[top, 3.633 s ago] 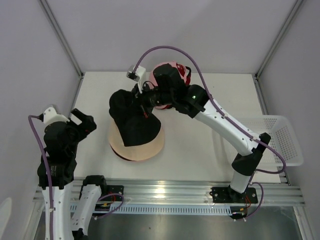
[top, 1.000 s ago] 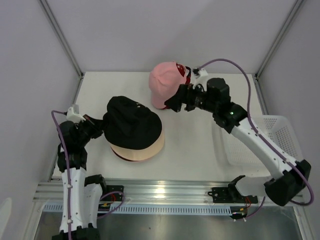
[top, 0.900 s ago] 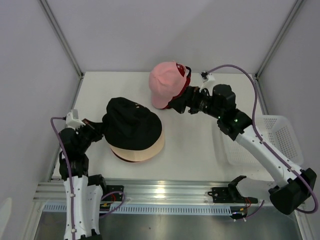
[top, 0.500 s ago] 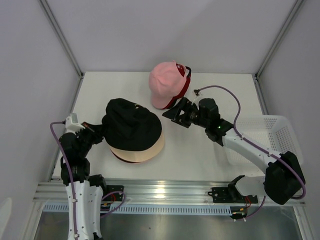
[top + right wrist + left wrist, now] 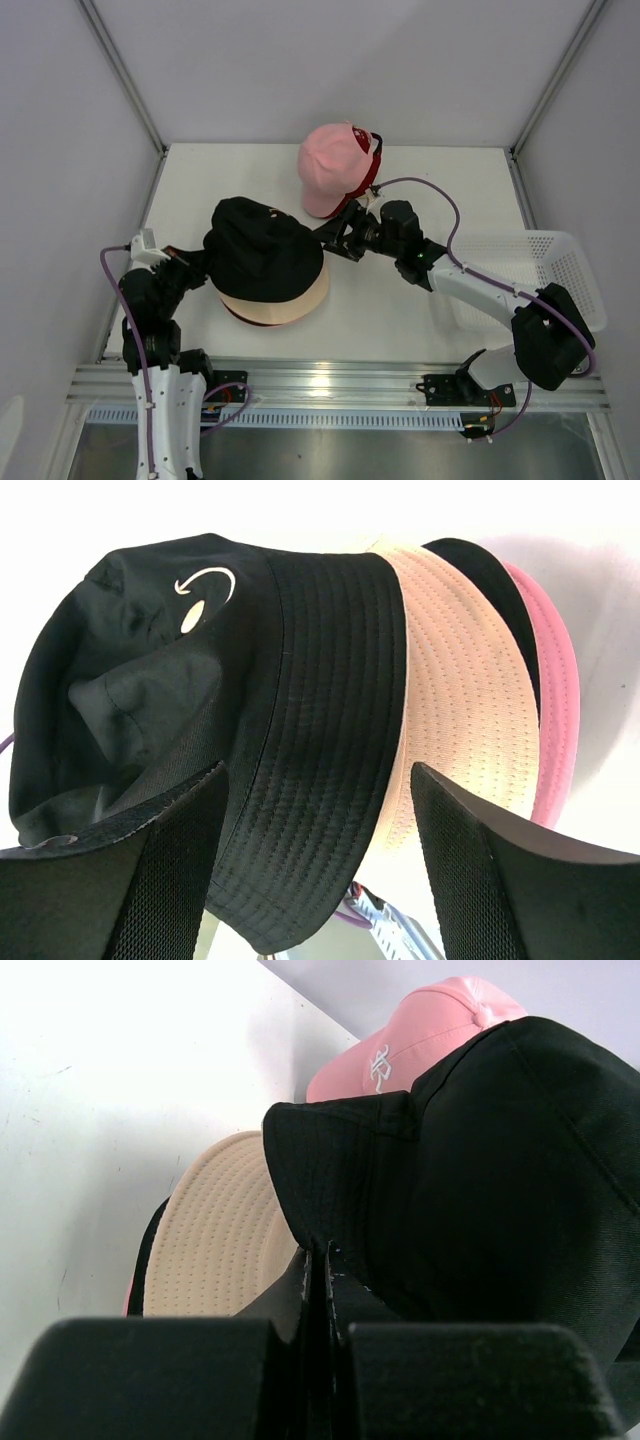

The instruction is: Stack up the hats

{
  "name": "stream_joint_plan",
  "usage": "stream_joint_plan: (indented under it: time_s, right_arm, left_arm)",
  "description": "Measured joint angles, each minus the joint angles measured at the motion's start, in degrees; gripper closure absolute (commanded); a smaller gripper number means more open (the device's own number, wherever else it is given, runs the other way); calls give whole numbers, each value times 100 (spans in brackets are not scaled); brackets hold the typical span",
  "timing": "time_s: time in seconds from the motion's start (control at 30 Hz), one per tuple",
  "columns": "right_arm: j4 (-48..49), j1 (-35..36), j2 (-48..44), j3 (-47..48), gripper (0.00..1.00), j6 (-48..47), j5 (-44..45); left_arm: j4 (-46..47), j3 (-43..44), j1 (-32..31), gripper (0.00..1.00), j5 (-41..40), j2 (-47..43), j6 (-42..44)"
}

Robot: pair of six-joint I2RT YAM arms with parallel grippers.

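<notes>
A black bucket hat [image 5: 262, 252] tops a stack with a cream brim [image 5: 290, 303] under it, left of the table's middle. My left gripper [image 5: 197, 263] is shut on the black hat's left brim [image 5: 330, 1175]; its jaws [image 5: 320, 1265] pinch the fabric. My right gripper [image 5: 336, 240] is open at the hat's right edge. In the right wrist view the black brim [image 5: 320, 710] lies between its fingers [image 5: 190, 860], over cream [image 5: 460, 690] and pink brims [image 5: 562, 700]. A pink cap [image 5: 330, 165] sits on a red cap [image 5: 373, 158] at the back.
A white mesh basket [image 5: 560, 285] stands at the table's right edge, behind the right arm's elbow. Grey enclosure walls close the back and sides. The arms' rail runs along the near edge.
My right arm has swung from beside the pink cap down and left to the black hat's right brim, its jaws now open. The left gripper has closed on the brim.
</notes>
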Motion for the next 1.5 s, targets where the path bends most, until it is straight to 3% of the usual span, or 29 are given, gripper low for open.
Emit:
stream_joint_plan:
  time_s: [0.17,0.47,0.67,0.7,0.93,1.23,1.5]
  right_arm:
    - [-11,50,2,0,27,66,7]
    - [-4,157,153,0,44,227,-166]
    - [157,162,151,-120,81,474,-186]
    - [170,162,149,-144,99,518,-181]
    - [203,162,-223,-251,100,424,33]
    - [153,334,-997,-579,100,-651,885]
    - [619,396,-177,-981,100,-1003,1051]
  left_arm:
    - [33,-55,-26,99,-15,-59,-42]
    - [234,-328,-52,99,-44,-299,-212]
    - [308,-474,-61,99,-92,-522,-350]
    - [310,-485,-61,99,-96,-566,-356]
    - [-190,-407,-90,99,-203,-839,-356]
    - [-1390,33,-114,96,-389,-905,-385]
    - [-1770,-133,-133,99,-501,-774,-841]
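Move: The black hat hangs with its left brim already pinched by the left hand, its middle about 11 cm to that hand's right and 2 cm ahead. From the open right hand, the hat's middle lies some 12 cm left, 3 cm back and 2 cm lower, with the right brim edge close to the fingers. The beige hat topping the stack is about 11 cm left of the right hand, 5 cm back and 7 cm below; the pink cap is roughly 17 cm ahead, 3 cm right and 7 cm below. The right fingers shut on the black hat's right brim after easing slightly back and left, then raise it about 4 cm while drawing right, and finally lower it some 8 cm towards the beige hat. The left hand keeps its pinch on the opposite brim, drawing back about 3.5 cm and then sinking 4 to 5 cm as its fingers tip downward. ##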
